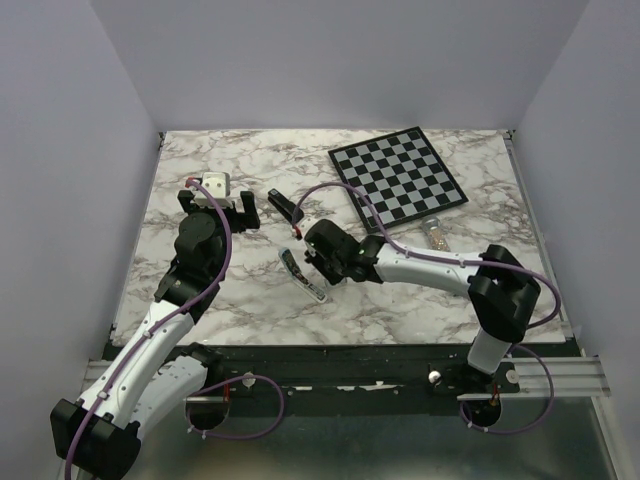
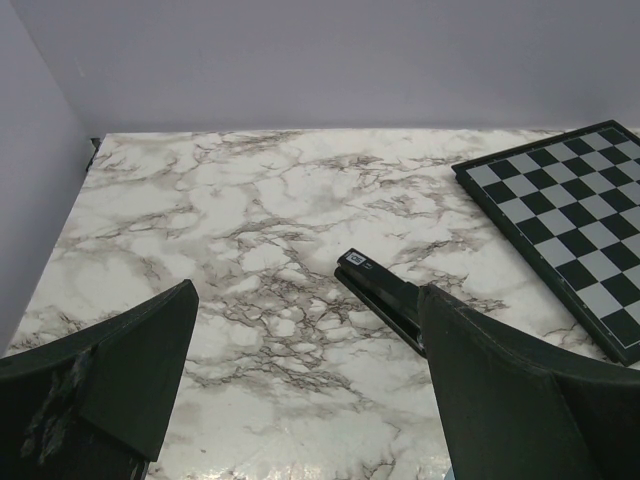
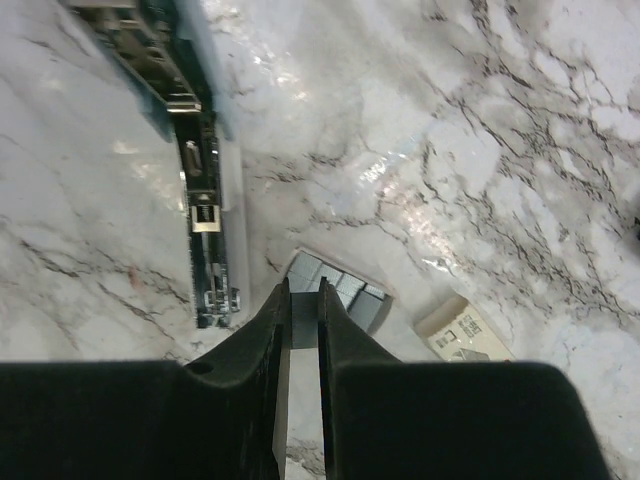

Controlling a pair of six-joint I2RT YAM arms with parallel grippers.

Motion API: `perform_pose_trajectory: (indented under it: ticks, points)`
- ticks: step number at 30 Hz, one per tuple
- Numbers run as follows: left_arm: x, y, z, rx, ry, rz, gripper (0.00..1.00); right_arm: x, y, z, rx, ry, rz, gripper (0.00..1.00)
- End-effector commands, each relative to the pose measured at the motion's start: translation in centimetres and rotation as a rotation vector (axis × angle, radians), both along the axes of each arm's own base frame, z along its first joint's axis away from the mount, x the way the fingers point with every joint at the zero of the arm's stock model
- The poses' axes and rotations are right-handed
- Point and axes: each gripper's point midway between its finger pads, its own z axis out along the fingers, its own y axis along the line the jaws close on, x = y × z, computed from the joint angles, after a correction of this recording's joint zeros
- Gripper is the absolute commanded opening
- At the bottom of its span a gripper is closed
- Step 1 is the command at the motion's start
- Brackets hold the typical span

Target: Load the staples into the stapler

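Observation:
The pale stapler lies opened out on the marble table. Its top arm [image 1: 285, 208] [image 2: 385, 295] points toward the back, and its metal channel [image 1: 303, 275] [image 3: 205, 230] lies nearer the front. My right gripper [image 1: 308, 255] [image 3: 303, 290] sits just to the right of the stapler, pointing down, shut on a short grey strip of staples [image 3: 305, 325]. Just beyond its fingertips is a small open tray with more grey strips [image 3: 350, 290]. My left gripper [image 1: 218, 208] [image 2: 307, 330] hovers to the left of the top arm, open wide with nothing between its fingers.
A small cream box [image 3: 460, 330] lies to the right of the staple tray. A black-and-grey chessboard [image 1: 397, 177] [image 2: 570, 220] lies at the back right. A clear tube of brownish beads [image 1: 437, 235] lies in front of it. Pale walls enclose the table on three sides.

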Motion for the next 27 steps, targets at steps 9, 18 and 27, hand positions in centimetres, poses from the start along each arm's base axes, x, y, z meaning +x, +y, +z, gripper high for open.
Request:
perform_pose_trajectory:
  ticks: [9, 18, 27]
  points:
    - [-0.1, 0.4, 0.3, 0.001, -0.021, 0.011, 0.99, -2.0, 5.3, 1.5, 0.234, -0.114, 0.088, 0.19]
    - [-0.1, 0.4, 0.3, 0.001, -0.021, 0.011, 0.99, -2.0, 6.2, 1.0, 0.296, -0.151, 0.115, 0.19]
    - [0.0, 0.3, 0.3, -0.001, -0.021, 0.008, 0.99, -2.0, 6.5, 0.1, 0.294, -0.148, 0.121, 0.20]
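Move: The stapler's open magazine, where the right hand's staples are headed, lies about 5 cm to that hand's left, 1 cm back and some 4 cm below. The staple pack sits about 2 cm to the hand's right, level fore and aft and 5 cm down; the small cream box is roughly 9 cm right and 3 cm ahead. From the idle left hand the magazine is about 13 cm right, 8 cm back and 25 cm below. Still pinching a small piece of staples in its nearly closed fingers, the right hand carries it about 6 cm left, off the staple pack and over the stapler's open magazine, easing back some 2 cm early on and keeping nearly the same height. On the way the wrist tilts close to 20 degrees, so the fingers lean out more to the forward left, in line with the channel. Touch on the magazine can't be made out. ##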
